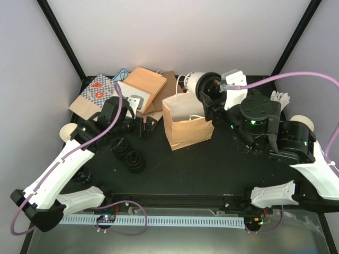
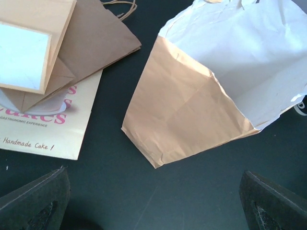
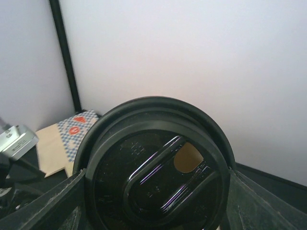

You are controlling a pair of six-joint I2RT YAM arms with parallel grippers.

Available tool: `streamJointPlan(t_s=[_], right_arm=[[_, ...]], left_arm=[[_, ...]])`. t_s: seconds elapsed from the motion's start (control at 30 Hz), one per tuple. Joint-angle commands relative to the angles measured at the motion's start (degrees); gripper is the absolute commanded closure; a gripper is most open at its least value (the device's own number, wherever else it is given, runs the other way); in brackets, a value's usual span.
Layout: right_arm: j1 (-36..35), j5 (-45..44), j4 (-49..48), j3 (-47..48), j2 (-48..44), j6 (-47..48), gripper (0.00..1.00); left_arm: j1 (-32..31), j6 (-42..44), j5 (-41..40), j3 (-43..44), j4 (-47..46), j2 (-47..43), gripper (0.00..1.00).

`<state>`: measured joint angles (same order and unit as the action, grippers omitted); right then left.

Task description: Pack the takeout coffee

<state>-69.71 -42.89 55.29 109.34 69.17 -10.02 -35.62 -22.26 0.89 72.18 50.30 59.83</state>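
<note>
The takeout coffee is a cream paper cup with a black lid. It is held tilted on its side above the back rim of the standing brown paper bag. My right gripper is shut on the cup just under the lid, and its fingers flank the lid in the right wrist view. My left gripper stands open and empty over the table left of the bag. Only its fingertips show in the left wrist view.
Flat paper bags and a printed one lie at the back left. A stack of loose black lids sits near the left arm. Lidless cups stand at the left edge and behind the right arm.
</note>
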Motion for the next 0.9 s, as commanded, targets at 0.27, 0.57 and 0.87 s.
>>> streamJointPlan(t_s=[0.27, 0.57, 0.87], right_arm=[[0.23, -12.28, -0.83, -2.77, -0.16, 4.68, 0.32], [5.98, -6.78, -2.80, -12.45, -2.25, 2.64, 0.35], [11.84, 2.58, 1.49, -13.60, 0.72, -0.56, 0.35]], left_arm=[[0.38, 9.45, 0.54, 15.00, -1.41, 15.97, 0.01], [0.72, 20.28, -0.29, 20.95, -5.30, 24.62, 0.01], [2.15, 21.06, 3.26, 23.47, -6.83, 27.90, 0.03]])
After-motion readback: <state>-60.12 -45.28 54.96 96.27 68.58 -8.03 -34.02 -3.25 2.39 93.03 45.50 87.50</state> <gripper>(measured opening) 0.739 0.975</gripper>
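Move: The open paper bag with the cup carrier in it stands about 14 cm to the right of the empty left hand and 13 cm ahead, its middle some 18 cm below. Near that hand, the black lid stack is level with it, 5 cm left, and the folded bags lie about 27 cm ahead and 2 cm left, both on the table. From the right hand, which holds the lidded coffee high, the bag is roughly 17 cm ahead, 4 cm left and 39 cm down. The bag's left rim is what the left hand reaches for, going about 11 cm forward and 7 cm right at nearly constant height, fingers staying wide open, wrist turning clockwise and rolling its left side up. The right hand keeps its grip on the coffee, edges right, then sinks some 8 cm while going forward towards the bag, turning clockwise with its left side dipping. ##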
